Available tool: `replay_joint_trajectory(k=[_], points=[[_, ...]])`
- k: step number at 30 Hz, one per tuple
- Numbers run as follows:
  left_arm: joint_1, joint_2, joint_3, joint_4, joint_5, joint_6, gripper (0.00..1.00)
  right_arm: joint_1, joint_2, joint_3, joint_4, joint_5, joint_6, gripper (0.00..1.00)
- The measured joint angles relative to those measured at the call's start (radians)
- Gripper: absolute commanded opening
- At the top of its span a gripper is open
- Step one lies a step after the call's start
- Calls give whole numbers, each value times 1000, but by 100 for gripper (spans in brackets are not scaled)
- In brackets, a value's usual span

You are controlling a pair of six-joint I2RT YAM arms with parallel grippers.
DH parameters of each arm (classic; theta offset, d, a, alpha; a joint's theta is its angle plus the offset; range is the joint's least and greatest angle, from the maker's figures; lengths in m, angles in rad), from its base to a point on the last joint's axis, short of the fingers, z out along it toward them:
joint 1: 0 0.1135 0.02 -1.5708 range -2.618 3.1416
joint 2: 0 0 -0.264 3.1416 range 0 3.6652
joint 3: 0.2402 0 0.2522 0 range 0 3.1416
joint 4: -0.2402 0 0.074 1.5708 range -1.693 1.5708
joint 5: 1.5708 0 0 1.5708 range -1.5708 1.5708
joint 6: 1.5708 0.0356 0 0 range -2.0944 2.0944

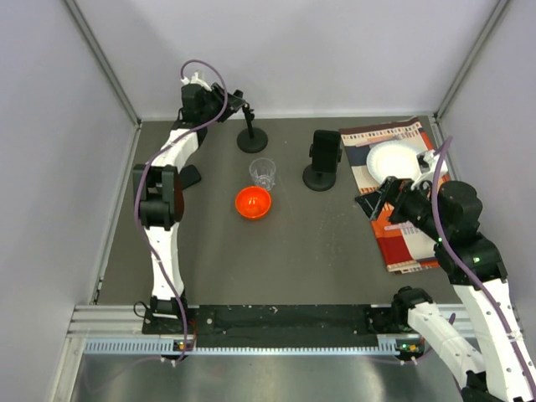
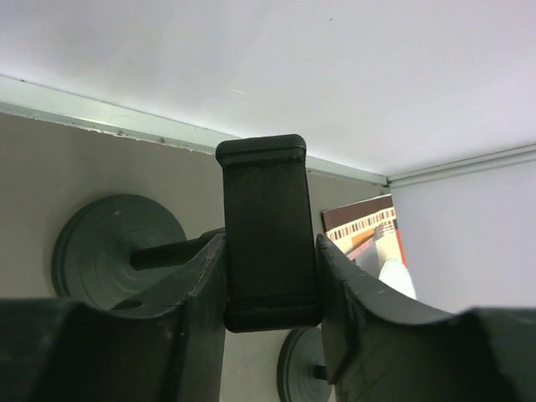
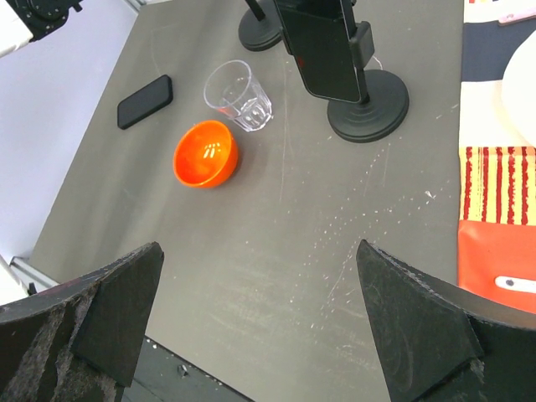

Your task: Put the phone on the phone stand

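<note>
An empty black phone stand (image 1: 251, 138) stands at the back of the table. My left gripper (image 1: 228, 102) is shut on its upright black holder (image 2: 264, 230), one finger on each side. The stand's round base (image 2: 117, 247) shows behind. One black phone (image 1: 191, 176) lies flat on the table at the left, partly behind my left arm; it also shows in the right wrist view (image 3: 145, 101). A second stand (image 1: 321, 176) in the middle holds another black phone (image 3: 322, 46). My right gripper (image 3: 258, 251) is open and empty, above the table by the placemat.
An orange bowl (image 1: 253, 202) and a clear glass (image 1: 263, 173) sit between the two stands. A striped placemat (image 1: 406, 239) with a white plate (image 1: 394, 161) lies at the right. Grey walls close in the back and both sides.
</note>
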Motion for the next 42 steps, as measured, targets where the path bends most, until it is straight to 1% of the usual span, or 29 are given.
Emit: replay_joint_trajectory(k=[3,4,9,12,15,18,22,30,33,39,42], points=[[-3,0,9,-15,-4,7,12,0,0,0,-1,0,0,99],[-4,0,15,-26,-5,13,0,0,0,0,-1,0,0,99],[-6,-6,19,-53,-38,40,0,0,0,0,-12,0,1,99],[-10,-31,19,-106,-76,69,0,0,-3,-6,-17,0,2,99],[-12,-74,16,-172,-127,110,0,0,-10,-16,-24,0,3,99],[-10,-156,-16,-243,-191,150,0,0,-13,-24,-28,-1,4,99],[-3,-335,-129,-298,-259,177,0,0,-13,-28,-33,-9,5,99],[5,-814,-484,-335,-318,157,0,0,-13,-34,-37,-42,5,99],[5,-994,-610,-390,-324,143,0,0,-11,-39,-39,-62,3,99],[5,-1296,-743,-568,-329,122,0,0,-7,-39,-45,-79,-3,99],[4,-1444,-832,-588,-267,71,0,0,-12,-39,-52,-79,-6,99]])
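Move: The spare phone stand at the back already has its clamp head between the left fingers, its round foot about 17 cm below them and 2 or 3 cm right. Bare table lies some 33 cm back, 12 left. The glass is about 17 cm back, 8 right; the orange bowl 26 back, 4 right; the loaded stand 17 back, 26 right. From the right hand, the spare stand is some 42 cm ahead, 33 left and 17 lower. The spare stand, still pinched by its head, is drawn back about 35 cm and raised some 13 cm by the left hand, bearing a little left past the glass and bowl. After a slow start it climbs early, then travels fast and level, turned about 15 degrees counter-clockwise. The empty, wide-open right hand sinks a couple of centimetres. ##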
